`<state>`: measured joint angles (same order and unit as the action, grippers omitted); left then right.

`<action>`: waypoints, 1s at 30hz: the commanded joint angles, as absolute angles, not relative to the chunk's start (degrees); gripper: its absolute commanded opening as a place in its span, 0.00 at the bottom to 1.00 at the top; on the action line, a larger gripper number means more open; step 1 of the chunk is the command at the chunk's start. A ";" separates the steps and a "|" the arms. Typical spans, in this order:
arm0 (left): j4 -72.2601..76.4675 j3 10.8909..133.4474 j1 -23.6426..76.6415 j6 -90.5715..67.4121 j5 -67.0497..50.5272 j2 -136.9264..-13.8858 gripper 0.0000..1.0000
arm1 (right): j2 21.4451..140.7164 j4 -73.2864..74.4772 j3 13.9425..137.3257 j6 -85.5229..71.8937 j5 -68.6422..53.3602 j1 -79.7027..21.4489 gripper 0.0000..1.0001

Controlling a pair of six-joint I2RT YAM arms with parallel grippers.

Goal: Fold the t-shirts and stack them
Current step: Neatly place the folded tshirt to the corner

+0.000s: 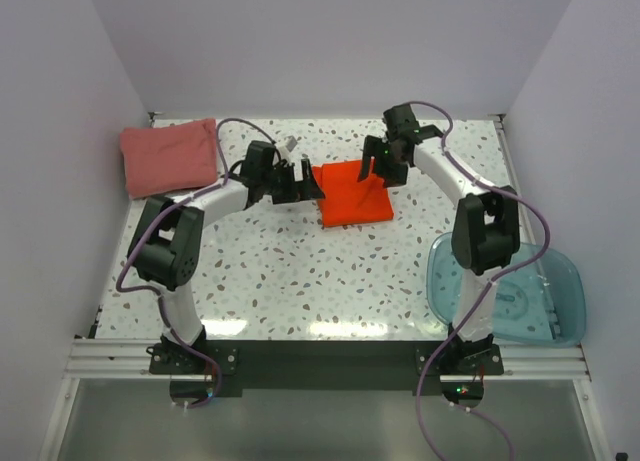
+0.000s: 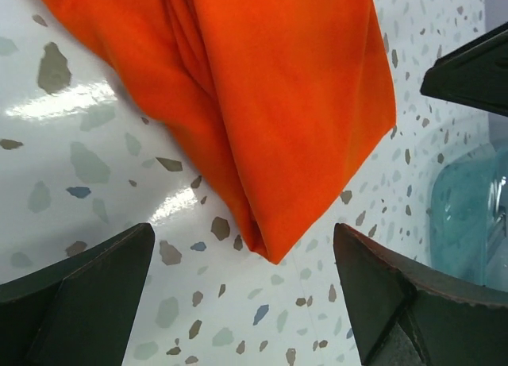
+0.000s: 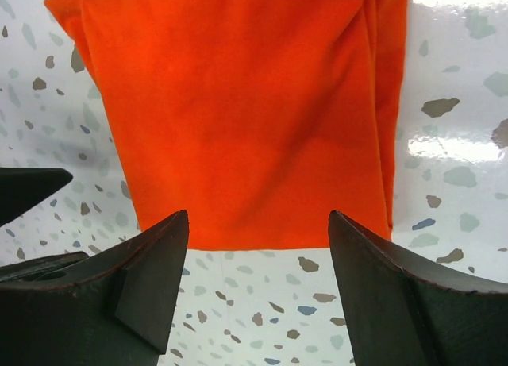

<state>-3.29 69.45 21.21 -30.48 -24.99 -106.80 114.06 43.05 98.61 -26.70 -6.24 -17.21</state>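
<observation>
A folded bright orange-red t-shirt (image 1: 352, 193) lies flat on the speckled table near its middle. My left gripper (image 1: 308, 184) hovers at its left edge, open and empty; the left wrist view shows a folded corner of the orange-red t-shirt (image 2: 270, 120) just beyond my left gripper (image 2: 244, 233). My right gripper (image 1: 378, 167) is open at the shirt's far right edge. From the right wrist, the straight hem of the orange-red t-shirt (image 3: 238, 120) lies just past my right gripper (image 3: 259, 220), untouched. A folded dusty pink-red t-shirt (image 1: 170, 156) rests at the far left corner.
A translucent blue plastic tub (image 1: 508, 286) stands at the table's near right edge, and the tub (image 2: 468, 215) also shows in the left wrist view. White walls enclose the table on the left, back and right.
</observation>
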 commanded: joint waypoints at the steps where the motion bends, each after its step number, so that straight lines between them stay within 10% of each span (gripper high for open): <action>1: 6.58 67.07 20.74 -32.34 -31.80 -104.32 1.00 | 114.16 39.37 98.96 -25.66 -8.35 -17.40 0.74; 30: 20.83 68.46 20.74 -40.78 -29.97 -123.92 1.00 | 126.91 42.45 95.71 -23.64 -7.29 -18.19 0.72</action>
<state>21.04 67.42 20.45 -39.51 -32.77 -119.59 125.23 39.83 98.43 -24.80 -7.05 -17.63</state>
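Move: The folded orange t-shirt's middle lies about 8 cm to the right of the left hand, level with it fore and aft, and some 7 cm below. From the right hand the same shirt's middle is roughly 4 cm left, 1 cm back and 9 cm down. The folded red t-shirt in the far left corner stands about 32 cm left of the left hand and 9 cm ahead; the blue bin is some 28 cm right of the right hand and 23 cm back. Straight down goes the right hand, about 8.5 cm, tipping a little, until its open fingertips press on the orange t-shirt's top right of its middle; there it holds still. The left hand, also open, edges right, sinks about 4 cm and then creeps forward and right at the shirt's left side, rolling some 10 degrees so that its left side dips. ##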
